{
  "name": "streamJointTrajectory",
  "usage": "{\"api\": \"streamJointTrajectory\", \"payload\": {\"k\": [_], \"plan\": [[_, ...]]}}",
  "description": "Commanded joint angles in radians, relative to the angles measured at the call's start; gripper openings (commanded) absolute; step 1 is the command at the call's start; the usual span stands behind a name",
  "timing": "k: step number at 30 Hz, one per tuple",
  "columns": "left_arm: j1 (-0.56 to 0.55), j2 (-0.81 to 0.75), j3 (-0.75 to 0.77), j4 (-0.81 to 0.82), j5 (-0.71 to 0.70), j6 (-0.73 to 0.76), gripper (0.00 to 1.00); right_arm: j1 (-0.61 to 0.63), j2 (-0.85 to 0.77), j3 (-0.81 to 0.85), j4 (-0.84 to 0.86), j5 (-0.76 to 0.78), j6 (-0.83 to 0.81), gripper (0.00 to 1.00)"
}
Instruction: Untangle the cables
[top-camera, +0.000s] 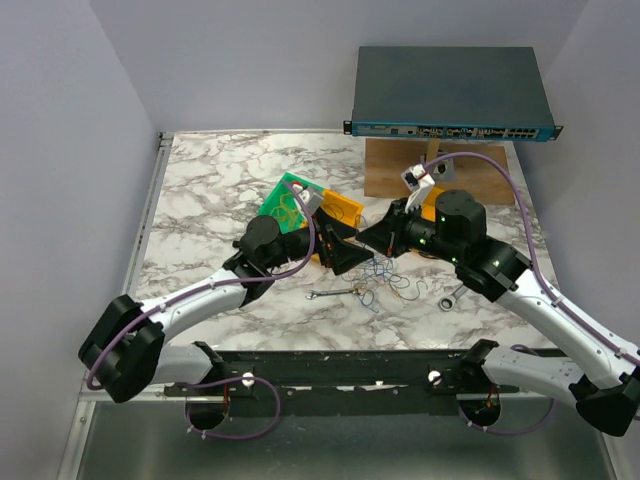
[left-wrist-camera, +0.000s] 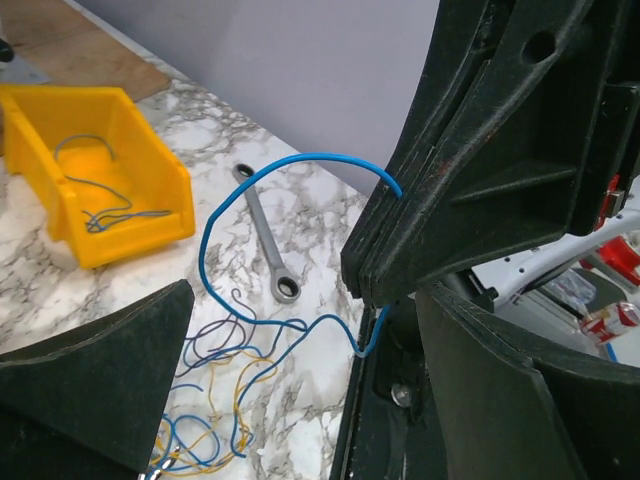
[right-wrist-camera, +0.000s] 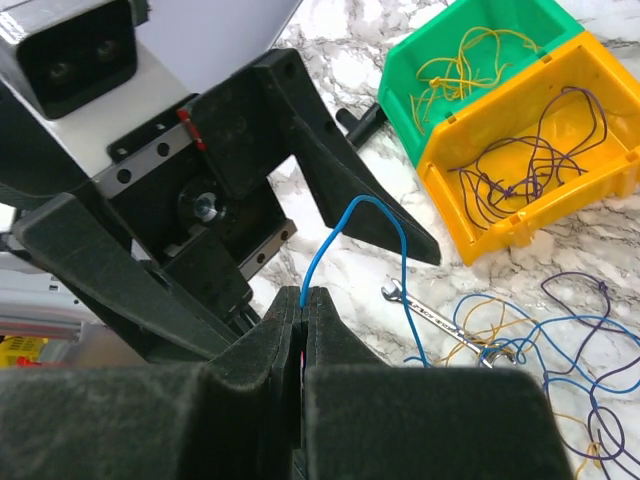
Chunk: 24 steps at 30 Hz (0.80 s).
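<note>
The cables (top-camera: 385, 282) lie as a loose tangle of thin blue, yellow and dark wires on the marble table (top-camera: 210, 190), between the two arms. My right gripper (right-wrist-camera: 304, 296) is shut on one blue cable (right-wrist-camera: 372, 212), which arches up from the pinch and drops back to the tangle (right-wrist-camera: 545, 335). In the left wrist view that blue cable (left-wrist-camera: 285, 162) loops out from the shut right fingers (left-wrist-camera: 420, 215). My left gripper (left-wrist-camera: 305, 335) stands open just beside them, its jaws wide apart on either side of the blue strand and not touching it.
A green bin (right-wrist-camera: 470, 60) holds yellow wires and a yellow bin (right-wrist-camera: 545, 150) holds dark ones. Another yellow bin (left-wrist-camera: 95, 185) holds a blue wire. Two silver wrenches (top-camera: 335, 294) (top-camera: 452, 297) lie near the tangle. A network switch (top-camera: 450, 90) sits on a wooden block (top-camera: 400, 170) at the back.
</note>
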Motion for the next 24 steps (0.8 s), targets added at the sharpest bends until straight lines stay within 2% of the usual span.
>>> {"api": "streamJointTrajectory", "payload": {"k": [1,2,6,9,10,13,14,17,18,20,24], "plan": [[-0.011,0.066,0.021,0.18,0.102,-0.078,0.97,-0.003,-0.019,0.032,-0.005,-0.034,0.014,0.01],[-0.015,0.077,0.032,0.171,0.106,-0.072,0.94,-0.003,-0.021,0.034,-0.007,-0.036,0.017,0.01],[-0.037,0.127,0.087,0.083,0.103,-0.024,0.71,-0.003,-0.032,0.048,-0.002,-0.047,0.038,0.01],[-0.038,0.157,0.076,0.134,0.11,-0.045,0.58,-0.003,-0.051,0.058,0.002,-0.026,0.047,0.01],[-0.039,0.165,0.069,0.155,0.112,-0.051,0.5,-0.003,-0.058,0.062,0.001,-0.016,0.049,0.01],[-0.043,0.173,0.067,0.159,0.1,-0.033,0.0,-0.002,-0.076,0.061,0.005,0.003,0.051,0.01],[-0.043,0.162,0.07,0.133,0.09,-0.024,0.0,-0.003,-0.084,0.057,0.004,0.015,0.049,0.05],[-0.042,0.102,0.085,0.026,0.052,0.036,0.0,-0.003,-0.112,0.018,-0.013,0.099,0.036,0.55],[-0.042,0.077,0.1,-0.018,0.042,0.055,0.0,-0.002,-0.128,-0.004,-0.014,0.127,0.03,0.64],[-0.039,0.036,0.133,-0.119,0.024,0.09,0.0,-0.003,-0.17,-0.066,-0.012,0.181,0.014,0.73],[-0.035,-0.022,0.169,-0.223,0.008,0.112,0.0,-0.003,-0.277,-0.186,0.018,0.252,-0.006,0.81]]}}
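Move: The blue cable's upper loop hangs from the right gripper's closed tips, about 2 cm to the right of the left hand and level with it; those tips are some 2 cm back, 3 cm right and 1 cm above. From the right hand the loop is about 2 cm ahead and 1 cm below. Some 22 cm beneath the left hand, the wrench lies 5 cm left, the cable pile 11 cm right and 4 cm ahead, the purple-cable bin 20 cm ahead and 5 cm left. Slide the open left gripper about 3 cm to the right around the blue cable and shut it, pinching the cable beside the right fingertips, while the right gripper, still holding, lifts some 3.5 cm. Then open the right fingers, let go and draw them off to the right, sinking a little at the end as the left, keeping its pinch, eases back left and up. ##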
